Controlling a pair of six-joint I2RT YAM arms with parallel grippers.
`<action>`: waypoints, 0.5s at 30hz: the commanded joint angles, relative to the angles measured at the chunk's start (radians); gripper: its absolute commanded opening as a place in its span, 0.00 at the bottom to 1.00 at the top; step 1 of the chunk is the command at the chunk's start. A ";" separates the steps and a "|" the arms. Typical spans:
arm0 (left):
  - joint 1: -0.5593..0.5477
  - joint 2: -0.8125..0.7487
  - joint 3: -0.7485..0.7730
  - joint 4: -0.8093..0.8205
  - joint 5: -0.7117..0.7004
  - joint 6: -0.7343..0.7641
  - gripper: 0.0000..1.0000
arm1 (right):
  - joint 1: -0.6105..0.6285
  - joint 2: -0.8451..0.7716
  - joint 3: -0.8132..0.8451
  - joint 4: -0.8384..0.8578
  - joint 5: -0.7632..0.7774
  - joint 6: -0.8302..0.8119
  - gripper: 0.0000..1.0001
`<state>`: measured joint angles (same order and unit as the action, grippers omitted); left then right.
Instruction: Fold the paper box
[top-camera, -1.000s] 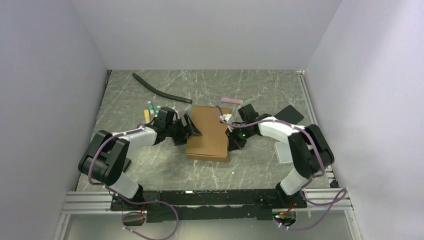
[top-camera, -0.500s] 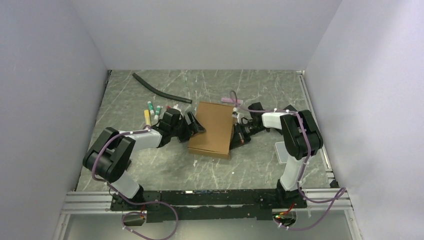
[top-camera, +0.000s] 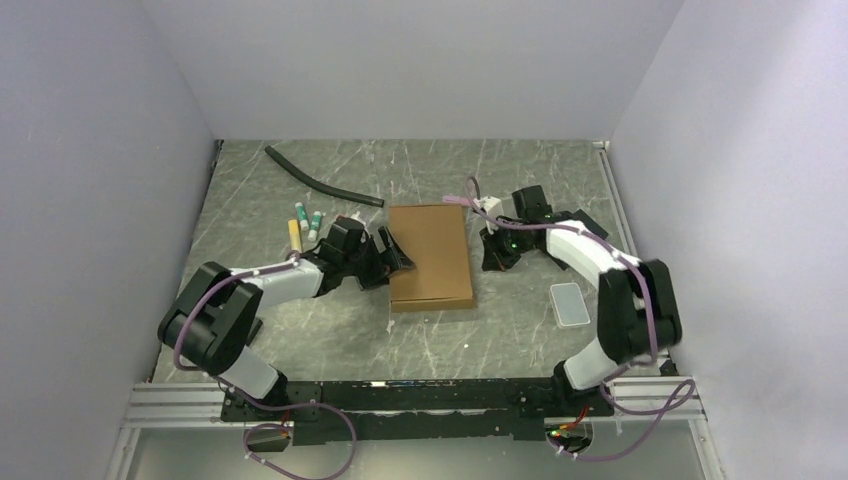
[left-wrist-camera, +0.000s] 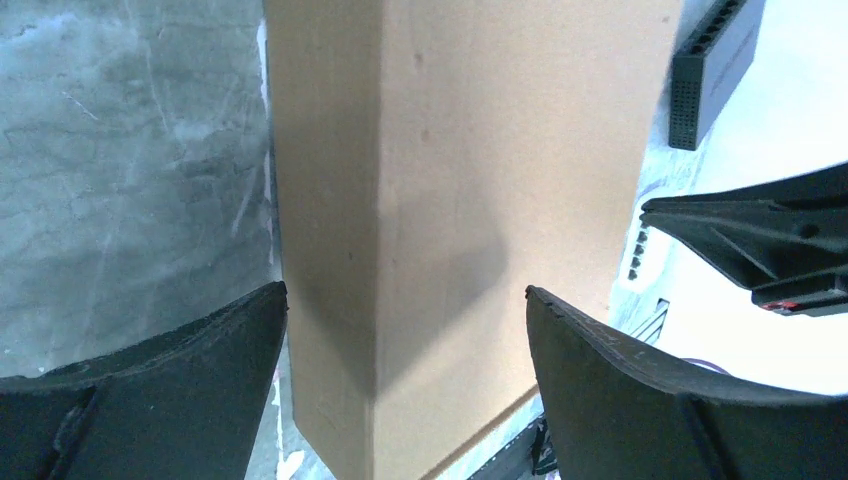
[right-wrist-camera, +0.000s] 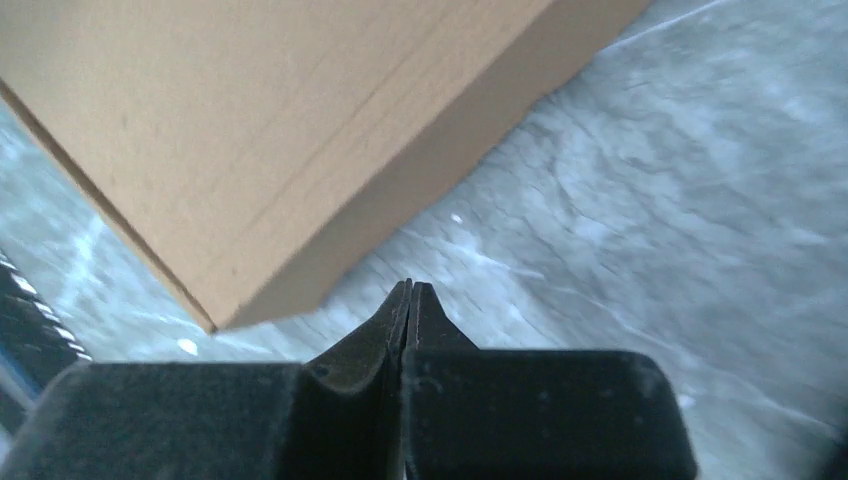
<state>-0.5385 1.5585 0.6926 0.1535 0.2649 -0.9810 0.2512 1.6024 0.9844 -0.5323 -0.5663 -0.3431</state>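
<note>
The paper box (top-camera: 432, 256) lies flat on the table as a closed brown cardboard box, its long side running front to back. My left gripper (top-camera: 392, 255) is open at the box's left side. In the left wrist view the box (left-wrist-camera: 470, 180) shows an upright corner edge just ahead of my left gripper (left-wrist-camera: 405, 290), whose fingers (left-wrist-camera: 180, 390) stand wide apart. My right gripper (top-camera: 492, 262) is shut with nothing in it, just right of the box. In the right wrist view my right gripper (right-wrist-camera: 410, 287) sits a little off the box's (right-wrist-camera: 270, 130) corner.
A black hose (top-camera: 322, 181) lies at the back left, and several markers (top-camera: 305, 222) lie left of my left gripper. A pink strip (top-camera: 455, 200) is behind the box. A translucent lid (top-camera: 570, 304) lies at the right, and a black pad (top-camera: 592, 222) shows beyond the right arm.
The box has slid right and turned square to the table. My right arm has swung back towards the far right, uncovering the lid. My left gripper has followed the box, still open.
</note>
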 joint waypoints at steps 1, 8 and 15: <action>0.008 -0.094 0.016 -0.035 0.009 0.036 0.93 | 0.005 -0.172 -0.098 -0.003 0.112 -0.285 0.00; 0.008 -0.143 -0.034 -0.049 0.028 0.059 0.93 | 0.117 -0.219 -0.204 -0.027 0.090 -0.510 0.00; 0.000 -0.067 -0.069 0.032 0.080 0.037 0.92 | 0.227 -0.115 -0.166 -0.008 0.082 -0.448 0.00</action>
<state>-0.5323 1.4418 0.6403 0.1154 0.2901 -0.9440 0.4355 1.4528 0.7830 -0.5587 -0.4679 -0.7788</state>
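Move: The closed box lies flat between the hands: its near right corner is about 7 cm back, 2 cm left and 4 cm below the right hand, its middle some 3 cm ahead and 10 cm left of that hand. Farther out, the pink block is around 14 cm ahead and 4 cm left; the white tray sits 8 cm back and 15 cm right. From the left hand, straddling the box's left edge, the box's middle is roughly 4 cm ahead, 6 cm right and 5 cm below. Along the box's right side, the shut right fingers draw back some 6.5 cm to the near right corner, first lifting and swinging slightly right off the side, then easing left and sinking about 4 cm as the hand turns some 30 degrees counter-clockwise. The left hand, fingers still wide open, rises about 3 cm over the box's left edge, then sinks halfway while drifting back. ##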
